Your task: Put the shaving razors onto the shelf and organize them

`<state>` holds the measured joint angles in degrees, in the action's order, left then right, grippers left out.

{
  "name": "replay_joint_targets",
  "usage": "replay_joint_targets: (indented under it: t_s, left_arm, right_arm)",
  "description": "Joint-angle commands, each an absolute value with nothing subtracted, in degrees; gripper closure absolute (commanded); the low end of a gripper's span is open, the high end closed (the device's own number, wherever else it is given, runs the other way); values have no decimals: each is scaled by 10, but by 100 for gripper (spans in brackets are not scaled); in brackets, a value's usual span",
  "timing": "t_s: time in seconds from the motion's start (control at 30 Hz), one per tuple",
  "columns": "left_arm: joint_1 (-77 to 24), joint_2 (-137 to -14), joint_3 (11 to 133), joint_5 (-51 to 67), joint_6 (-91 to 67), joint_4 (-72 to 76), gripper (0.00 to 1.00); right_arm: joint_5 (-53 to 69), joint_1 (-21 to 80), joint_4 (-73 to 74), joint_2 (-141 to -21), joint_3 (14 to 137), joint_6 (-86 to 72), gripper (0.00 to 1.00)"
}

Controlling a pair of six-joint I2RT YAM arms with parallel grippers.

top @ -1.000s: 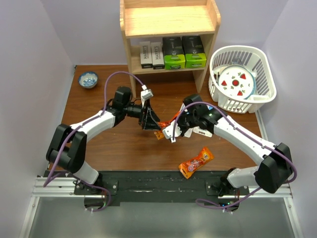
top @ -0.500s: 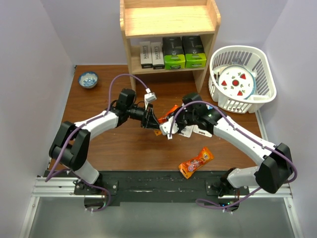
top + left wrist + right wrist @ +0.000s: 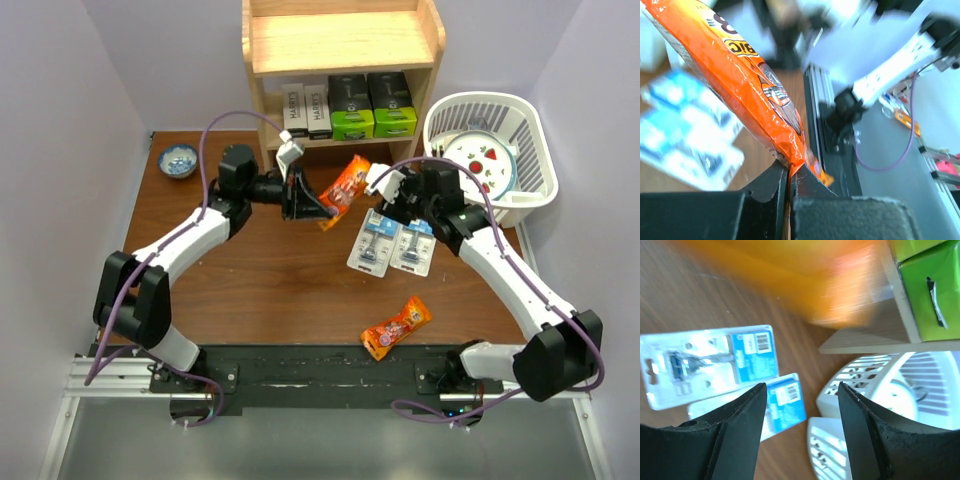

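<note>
My left gripper is shut on the bottom end of an orange glossy packet marked BIC and holds it in the air in front of the shelf. My right gripper is open and empty, just right of the packet. Two clear blister cards with blue headers lie flat side by side on the table below it. On the shelf's lower board stand two HARRY'S boxes and two black boxes with lime-green ends.
A second orange packet lies near the front edge. The white slatted basket with a plate inside stands right of the shelf, close to my right wrist. At the back left sits a small blue bowl.
The left gripper shut on the orange packet and carried it up toward the shelf. The right gripper opened, let the packet go and drew back right. The two blister cards now show.
</note>
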<state>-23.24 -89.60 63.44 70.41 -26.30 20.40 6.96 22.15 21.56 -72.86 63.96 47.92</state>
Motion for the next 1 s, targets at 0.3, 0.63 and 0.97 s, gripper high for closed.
replay_joint_targets:
  t_s: [0.3, 0.63, 0.97]
  left_arm:
    - [-204, -947, 950, 498, -418, 350, 100]
    - [-199, -1047, 1121, 240, -455, 245, 100]
    - [-159, -1106, 1172, 224, -457, 228, 100]
  right_arm:
    - [64, 227, 258, -778, 714, 319, 38]
    - [66, 227, 274, -825, 759, 258, 39]
    - [62, 227, 267, -825, 743, 234, 39]
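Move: The upper shelf board's middle lies about 27 cm ahead of the left gripper, 2 cm to its right and some 18 cm above. On the lower shelf, about level with this gripper, the white Harry's boxes stand 24 cm ahead and 5 cm left, the black-and-green boxes 24 cm ahead and 9 cm right. From the right hand, the left razor pack is about 3 cm ahead, 2 left and 21 below; the right pack 3 ahead, 7 right, equally low. Keep the left gripper shut on the end of the orange bag and lift it steeply, about 25 cm, then carry it some 22 cm forward over the upper shelf's front edge, swinging the fingers roughly 50 degrees counter-clockwise so the bag leads inward. Meanwhile ease the open right gripper a couple of centimetres down, left and forward, tipping its fingers further down towards the razor packs. ##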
